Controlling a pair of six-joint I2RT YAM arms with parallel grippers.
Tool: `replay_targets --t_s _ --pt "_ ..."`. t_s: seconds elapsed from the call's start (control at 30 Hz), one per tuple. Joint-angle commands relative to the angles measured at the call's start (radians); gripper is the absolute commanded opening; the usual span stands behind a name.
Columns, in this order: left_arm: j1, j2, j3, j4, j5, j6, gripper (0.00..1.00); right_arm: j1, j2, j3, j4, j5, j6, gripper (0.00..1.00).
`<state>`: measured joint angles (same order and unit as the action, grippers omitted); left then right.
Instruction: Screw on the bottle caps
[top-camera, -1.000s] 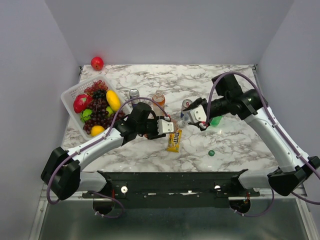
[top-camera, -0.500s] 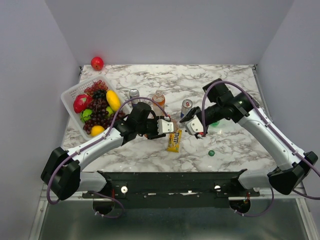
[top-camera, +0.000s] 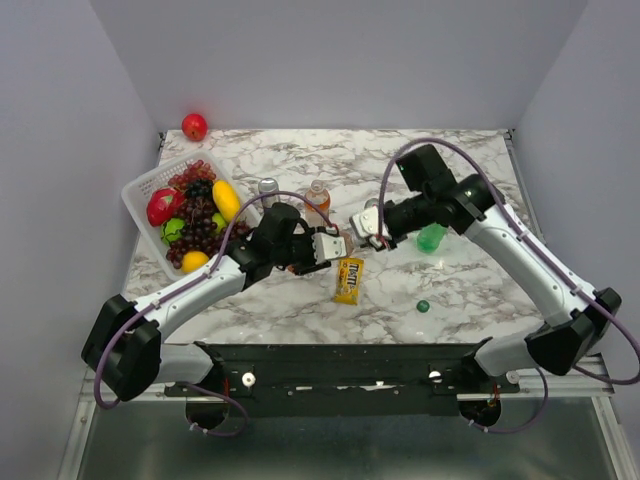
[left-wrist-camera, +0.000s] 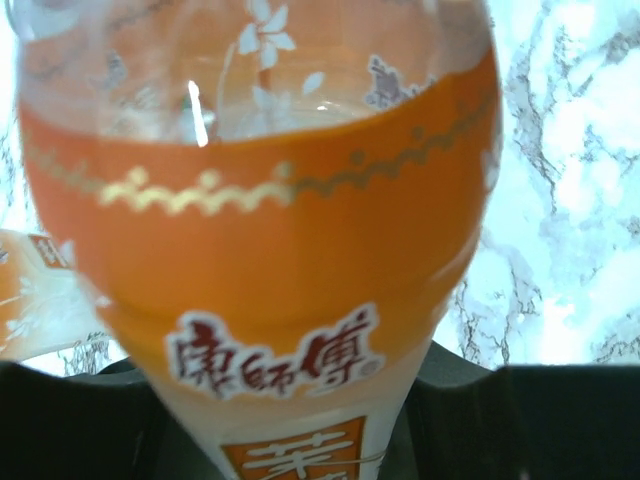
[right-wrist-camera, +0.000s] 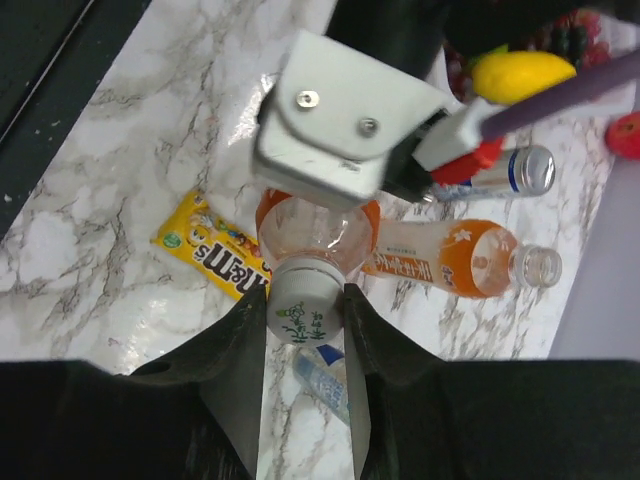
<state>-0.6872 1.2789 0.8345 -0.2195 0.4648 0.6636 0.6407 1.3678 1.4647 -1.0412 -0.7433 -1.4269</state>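
My left gripper (top-camera: 333, 246) is shut on an orange drink bottle (left-wrist-camera: 270, 250) and holds it near the table's middle. The bottle also shows in the right wrist view (right-wrist-camera: 318, 222). My right gripper (top-camera: 359, 225) is shut on a white cap (right-wrist-camera: 304, 308) that sits on this bottle's neck, with a finger touching each side. A second orange bottle (top-camera: 317, 198) stands uncapped behind. The green bottle (top-camera: 432, 237) lies right of my right gripper. The dark green cap (top-camera: 423, 306) lies on the table at front right. A second white cap is not in view.
A yellow candy packet (top-camera: 348, 280) lies in front of the grippers. A drink can (top-camera: 268, 190) stands left of the uncapped bottle. A white basket (top-camera: 137, 196) of fruit sits at the left, and a red apple (top-camera: 194, 126) at the back left corner.
My right gripper has moved slightly left and down, to the neck of the bottle held by my left gripper. The left arm has barely moved.
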Motion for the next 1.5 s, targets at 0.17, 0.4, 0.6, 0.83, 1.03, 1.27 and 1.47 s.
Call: replay_targets --t_s 0.17,0.4,0.6,0.83,1.03,1.27,1.47 --pt "-0.057 -0.072 0.011 0.259 -0.449 -0.337 0.0 -0.093 0.587 0.767 -0.337 -0.108 1.004 0.09" --pt "-0.067 -0.098 0.005 0.221 -0.543 -0.363 0.0 -0.147 0.588 0.591 -0.275 -0.219 1.423 0.0" --pt "-0.066 -0.093 -0.02 0.192 -0.532 -0.338 0.0 -0.176 0.593 0.571 -0.254 -0.264 1.505 0.24" --pt "-0.066 -0.095 -0.061 0.122 -0.339 -0.277 0.0 -0.272 0.574 0.818 -0.244 -0.332 1.331 0.55" --pt "-0.037 -0.073 -0.038 0.051 -0.137 -0.161 0.0 -0.251 0.398 0.677 -0.41 -0.271 0.539 0.61" --pt "-0.028 -0.043 0.024 -0.037 -0.042 0.022 0.0 -0.138 -0.031 0.074 -0.016 -0.098 0.114 0.66" --pt "-0.026 -0.041 0.031 -0.052 -0.025 0.054 0.0 -0.049 -0.088 -0.035 0.079 -0.032 0.011 0.66"
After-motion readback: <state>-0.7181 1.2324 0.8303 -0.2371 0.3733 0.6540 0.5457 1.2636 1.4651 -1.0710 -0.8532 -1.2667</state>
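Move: The right hand has the white cap between its fingertips, on the mouth of the orange bottle that the left hand holds tilted. From the right hand, the yellow M&M's packet lies about 25 cm below, 1 cm ahead and 1 cm left; the standing orange bottle is some 12 cm ahead, 8 left and 16 below; the silver can is about 11 ahead, 4 right and 20 below. From the left hand, the cap is about 2 cm back, 6 right and 12 above. Swinging forward about 8 cm, right twists the cap clockwise against left's 30-degree counter-turn, lets go, rises; both return. ##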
